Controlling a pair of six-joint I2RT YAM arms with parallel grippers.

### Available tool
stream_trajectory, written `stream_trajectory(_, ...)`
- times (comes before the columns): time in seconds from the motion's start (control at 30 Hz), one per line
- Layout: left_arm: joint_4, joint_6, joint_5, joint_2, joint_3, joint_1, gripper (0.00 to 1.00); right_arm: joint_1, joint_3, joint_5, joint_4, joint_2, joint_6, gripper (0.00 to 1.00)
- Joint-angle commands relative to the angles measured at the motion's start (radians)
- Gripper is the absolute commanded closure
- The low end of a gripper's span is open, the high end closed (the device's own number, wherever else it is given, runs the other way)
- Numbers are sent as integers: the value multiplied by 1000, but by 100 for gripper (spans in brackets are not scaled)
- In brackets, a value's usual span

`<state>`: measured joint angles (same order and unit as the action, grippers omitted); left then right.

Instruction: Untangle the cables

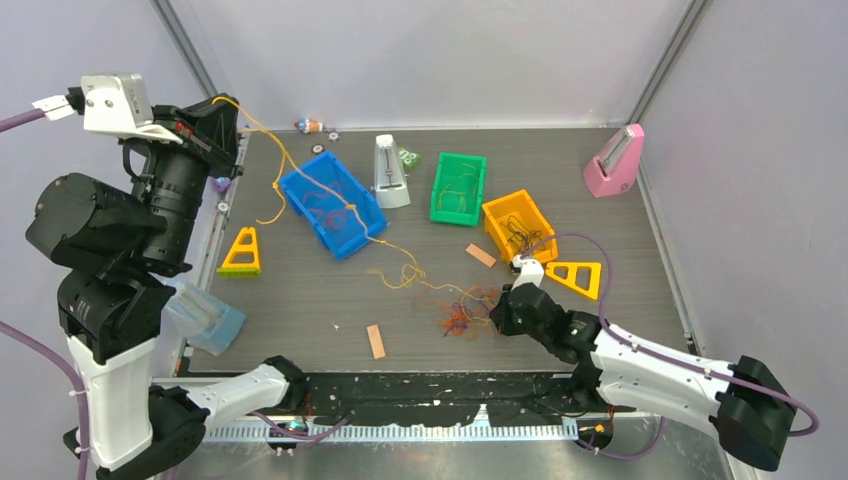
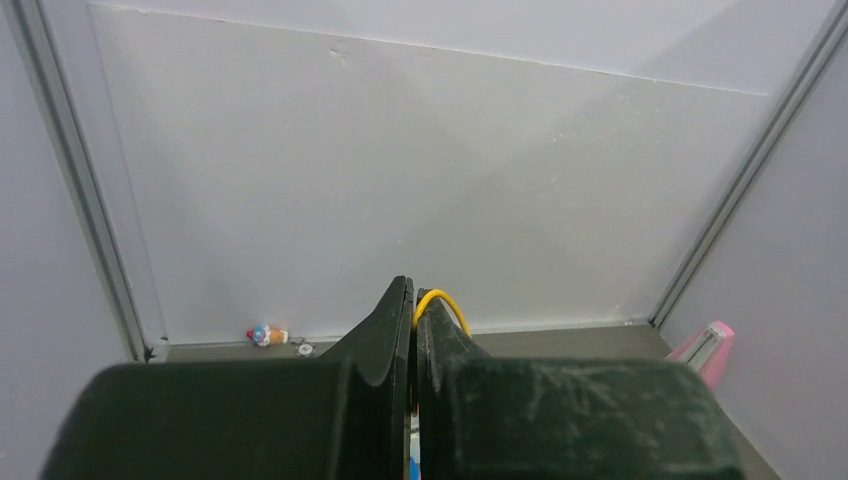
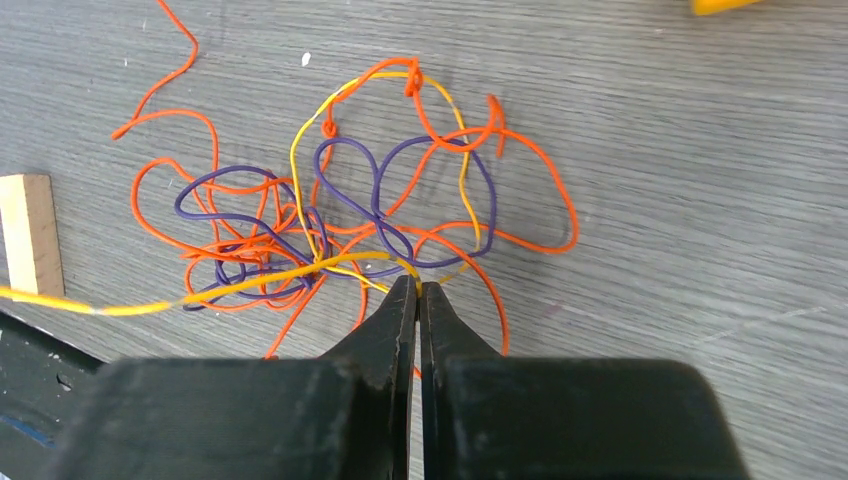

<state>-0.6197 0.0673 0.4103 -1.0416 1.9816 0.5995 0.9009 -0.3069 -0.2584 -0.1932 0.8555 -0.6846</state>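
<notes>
A loose tangle of orange, purple and yellow cables (image 1: 455, 315) lies on the table near the front middle. In the right wrist view, orange strands (image 3: 200, 130) and purple loops (image 3: 350, 165) spread out ahead of my right gripper (image 3: 418, 288). That gripper is shut on a yellow cable (image 3: 250, 275) at the tangle's near edge, and in the top view it sits low at the tangle's right side (image 1: 497, 305). The yellow cable (image 1: 300, 170) runs up across the blue bin to my raised left gripper (image 1: 222, 108). The left gripper (image 2: 415, 290) is shut on that yellow strand (image 2: 445, 300).
A blue bin (image 1: 300, 185), a green bin (image 1: 440, 190) and an orange bin (image 1: 540, 215) holding some dark strands stand mid-table. Also there: a white metronome (image 1: 388, 172), a pink one (image 1: 615, 162), two yellow triangles (image 1: 242, 252) (image 1: 577, 277), tan strips (image 1: 376, 341) (image 1: 481, 255), and a clear box (image 1: 205, 315).
</notes>
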Motion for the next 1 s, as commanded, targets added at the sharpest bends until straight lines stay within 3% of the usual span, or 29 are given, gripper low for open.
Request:
stream_trajectory(0.0,50,-19,31,-4,-13,-6,100,-1,-50,-107,-130,-82,-53,95)
stream_trajectory(0.23,88,-4,-34,-4,-106,-7,100,-2,-75,-147,-235,-234,2,94)
stream_trajectory(0.3,144,7,-130,3,-156,-7,100,-1,-86,-56,-199,-257,90,70)
stream_trajectory(0.33,179,14,-199,9,-183,-6,100,-2,-93,-21,-182,-261,126,44)
stream_trajectory(0.4,249,24,-339,15,-222,-6,100,-2,-107,69,-120,-277,219,15)
stream_trajectory(0.47,272,42,-443,1,-214,-7,100,-2,-125,143,-48,-287,301,1)
stream_trajectory(0.67,275,40,-509,-21,-160,-6,100,-2,-245,316,200,-146,508,5)
stream_trajectory(0.97,290,36,-495,-47,-57,-7,100,-1,-497,424,435,263,580,5)
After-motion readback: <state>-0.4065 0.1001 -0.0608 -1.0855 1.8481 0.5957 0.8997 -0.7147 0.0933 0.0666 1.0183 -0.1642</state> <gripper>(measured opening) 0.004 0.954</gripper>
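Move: The right hand has the yellow cable pinched low beside the tangle, whose middle is about 6 cm to its left, 2 cm ahead and 4 cm below. A wood block is roughly 13 cm ahead and 3 cm left, the orange bin 18 cm ahead and 5 cm right. From the raised left hand, also holding the yellow cable, the tangle is some 29 cm right, 3 cm back and 60 cm below; the green bin is 27 cm right and 22 cm ahead. Rightward and slightly up at first, the right hand draws the pinched yellow cable a few centimetres away from the tangle, then opens wide and lets go. It swings up and left over the tangle, ending about 18 cm higher, fingers tipping up and turning counter-clockwise. The left hand keeps its pinch and carries the cable some 10 cm right, dipping and recovering, wrist turning clockwise. ##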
